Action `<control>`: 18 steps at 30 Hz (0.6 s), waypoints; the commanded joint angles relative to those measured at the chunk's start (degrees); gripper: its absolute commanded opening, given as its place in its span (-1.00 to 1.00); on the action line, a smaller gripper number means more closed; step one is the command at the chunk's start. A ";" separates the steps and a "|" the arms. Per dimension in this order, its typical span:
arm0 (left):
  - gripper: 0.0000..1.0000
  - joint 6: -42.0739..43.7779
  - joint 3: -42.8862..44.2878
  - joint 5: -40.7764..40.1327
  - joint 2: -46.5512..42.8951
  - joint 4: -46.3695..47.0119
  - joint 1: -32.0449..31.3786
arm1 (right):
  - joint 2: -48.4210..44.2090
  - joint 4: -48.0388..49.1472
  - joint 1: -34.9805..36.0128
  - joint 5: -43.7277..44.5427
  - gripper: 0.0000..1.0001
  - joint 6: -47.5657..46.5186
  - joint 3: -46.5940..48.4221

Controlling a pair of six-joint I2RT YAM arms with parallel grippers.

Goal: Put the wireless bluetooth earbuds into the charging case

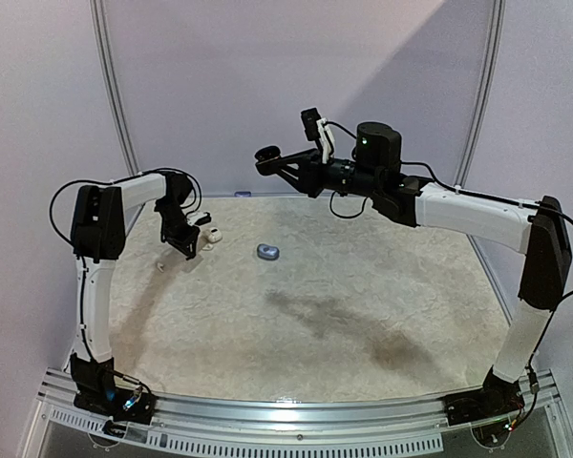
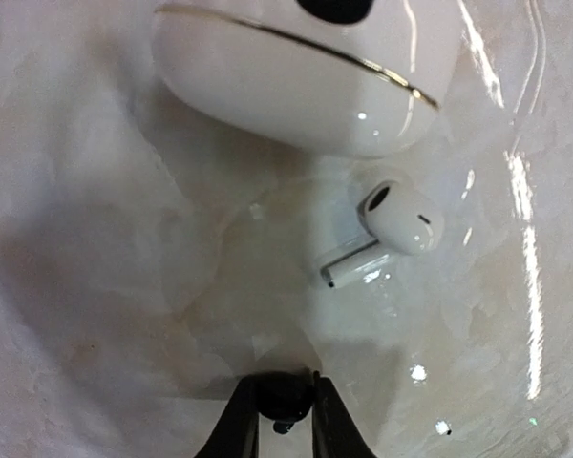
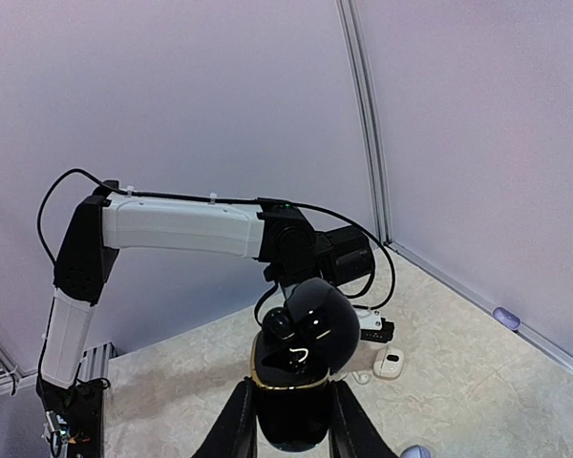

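My left gripper [image 2: 286, 379] is low over the table, shut on a small black earbud [image 2: 285, 401]. Just beyond it lie a white earbud [image 2: 397, 223] with a short stem and a white charging case [image 2: 296, 76]. My right gripper [image 3: 292, 385] is raised high above the back of the table, shut on an open black charging case [image 3: 288, 425]. Its lid is tipped back and one black earbud [image 3: 285, 324] sits in it. From above, the left gripper [image 1: 191, 248] is at the table's back left and the right gripper [image 1: 267, 156] hangs over the back middle.
A small blue-grey case [image 1: 267, 252] lies on the pale mat right of the white case [image 1: 211, 235]. A small purple object [image 3: 506, 317] rests by the wall rail. The left arm [image 3: 181, 227] stretches across the right wrist view.
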 commanded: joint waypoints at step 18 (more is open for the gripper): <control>-0.95 -11.68 -32.08 11.26 -20.02 6.17 -18.63 | -3.73 3.03 -0.41 -0.33 -1.00 -0.12 -6.09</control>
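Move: The left hand holds a black earbud just above the table. The black case, in the right fingertips, is about 10 cm back, 22 cm right and 35 cm up from this hand. The loose white earbud is some 5 cm ahead and 4 cm right of the left hand, the white case 9 cm ahead and 5 cm right, and the blue case 3 cm ahead and 20 cm right. For the right hand, the black case is right at its fingertips. Keeping the black earbud pinched, the left hand skims back at table height for about 14 cm, gathering speed and then bearing right by some 7 cm, away from the white earbud and white case and across open table to nearer beneath the black case. On the way its fingertips tilt about 10 degrees towards the base, while the right hand keeps its grip on the black case and late on lowers it about 2 cm. ##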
